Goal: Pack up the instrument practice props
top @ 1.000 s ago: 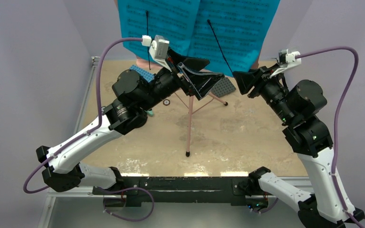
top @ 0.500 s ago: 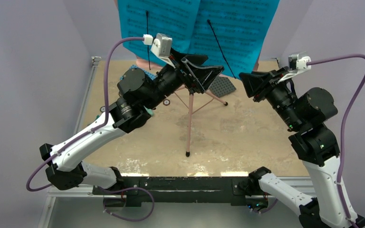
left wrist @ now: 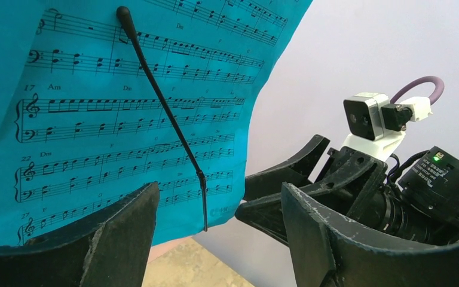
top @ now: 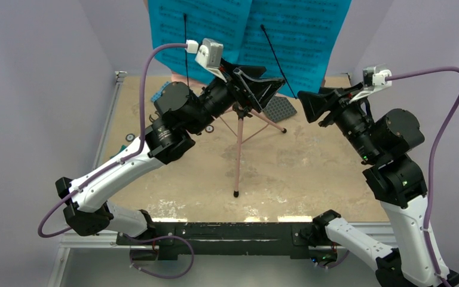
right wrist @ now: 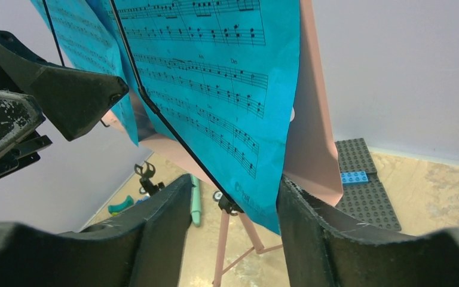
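Observation:
Two cyan sheet-music pages (top: 206,27) hang on the pink music stand's board (right wrist: 314,137), each pinned by a thin black wire (left wrist: 162,104). The stand's tripod leg (top: 239,155) rests mid-table. My left gripper (top: 269,81) is open just below the pages, and in the left wrist view the left gripper (left wrist: 220,188) has a page's lower corner (left wrist: 227,203) beyond it, not between its fingers. My right gripper (top: 306,104) faces it from the right. Its jaws (right wrist: 234,182) stand open on either side of the page's lower corner (right wrist: 257,203). A mint-green microphone (right wrist: 196,203) lies on the table by the black mic stand (right wrist: 146,176).
A grey studded baseplate (right wrist: 367,191) carrying a blue brick (right wrist: 354,177) lies behind the stand on the right. A blue baseplate (top: 157,94) shows behind my left arm. A teal arch brick (right wrist: 121,206) lies at the left. The two grippers are close together.
My left arm has reached further right under the pages, its jaws narrowing a little. My right arm has drawn its elbow back to the right, and its jaws narrowed, then widened.

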`<state>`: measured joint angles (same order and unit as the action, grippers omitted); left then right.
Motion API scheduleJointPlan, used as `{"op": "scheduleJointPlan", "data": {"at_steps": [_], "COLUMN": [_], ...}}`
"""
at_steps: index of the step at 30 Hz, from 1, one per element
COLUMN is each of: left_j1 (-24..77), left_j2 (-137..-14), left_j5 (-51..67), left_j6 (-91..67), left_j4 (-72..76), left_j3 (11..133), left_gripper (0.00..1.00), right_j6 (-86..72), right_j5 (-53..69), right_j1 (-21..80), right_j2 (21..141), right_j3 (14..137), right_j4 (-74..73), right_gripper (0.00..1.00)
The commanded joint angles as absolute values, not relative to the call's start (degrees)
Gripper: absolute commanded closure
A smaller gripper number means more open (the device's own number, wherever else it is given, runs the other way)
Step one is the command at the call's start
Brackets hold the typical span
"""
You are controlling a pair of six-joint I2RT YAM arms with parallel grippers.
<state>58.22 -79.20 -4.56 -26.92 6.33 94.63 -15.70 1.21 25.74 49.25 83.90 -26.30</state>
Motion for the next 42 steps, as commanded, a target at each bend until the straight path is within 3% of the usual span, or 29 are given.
{"op": "scheduleJointPlan", "data": {"at_steps": [1,11,13,14,15,22,30,42], "left_j1": [58.36,58.36,58.36,58.36,58.36,58.36,58.36,58.1], "left_j2": [-79.36,-80.62,-80.89,-81.01,-81.24,-82.28,-82.81,-85.49], "left_j5": [-4.48,-4.26,-4.47,-4.56,-4.55,-4.93,-6.94,-7.71], "left_j6": [-26.35,-26.1,-26.02,-26.02,-26.02,-25.46,-24.24,-22.81], "left_j4": [8.48,8.69,8.81,8.95,8.89,10.49,14.04,12.79], "left_j3": [97.61,98.5,98.56,98.71,98.89,99.05,98.69,102.07], "left_gripper": [0.23,0.29,0.29,0.29,0.29,0.31,0.43,0.5], "right_j6": [-15.27,-15.23,-15.21,-15.21,-15.25,-15.12,-15.12,-15.2], "right_j5": [2.81,3.08,2.96,2.8,2.66,2.61,3.07,3.38], "right_j1": [25.4,25.31,25.31,25.31,25.31,25.31,25.31,25.31], "right_j2": [50.07,50.12,49.98,49.82,49.69,49.11,49.56,49.66], "right_j3": [86.6,86.53,86.54,86.44,86.36,86.55,86.8,87.04], "right_j4": [-25.07,-24.87,-25.07,-25.13,-25.2,-26.07,-26.82,-27.23], "right_gripper": [0.48,0.79,0.89,0.98,1.0,1.0,1.0,1.0]}}
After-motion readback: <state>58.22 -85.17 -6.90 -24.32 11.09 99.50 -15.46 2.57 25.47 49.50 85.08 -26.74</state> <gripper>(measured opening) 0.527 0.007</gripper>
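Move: The black rod that clips the right-hand music sheet slants past the left fingertips. Its lower part is about 4 cm ahead of the left hand, 4 cm to its right and a shade higher. That sheet's lower right corner is roughly 2 cm ahead of the left hand, 7 cm right and 4 cm down. The right hand has this corner between its open fingers, about 1 cm ahead and 1 cm down; the stand's pink corner lies some 6 cm farther out than that hand and 3 cm right. Keep the right gripper where it is at the sheet's lower corner and shut its fingers fully, pinching the blue sheet between the tips. Meanwhile ease the left gripper about 3 cm forward and right towards the clip rod, dipping after a small rise and then ending about 1.5 cm higher, with a slight wrist turn, and narrow its fingers to about half open around the rod's line without closing. ##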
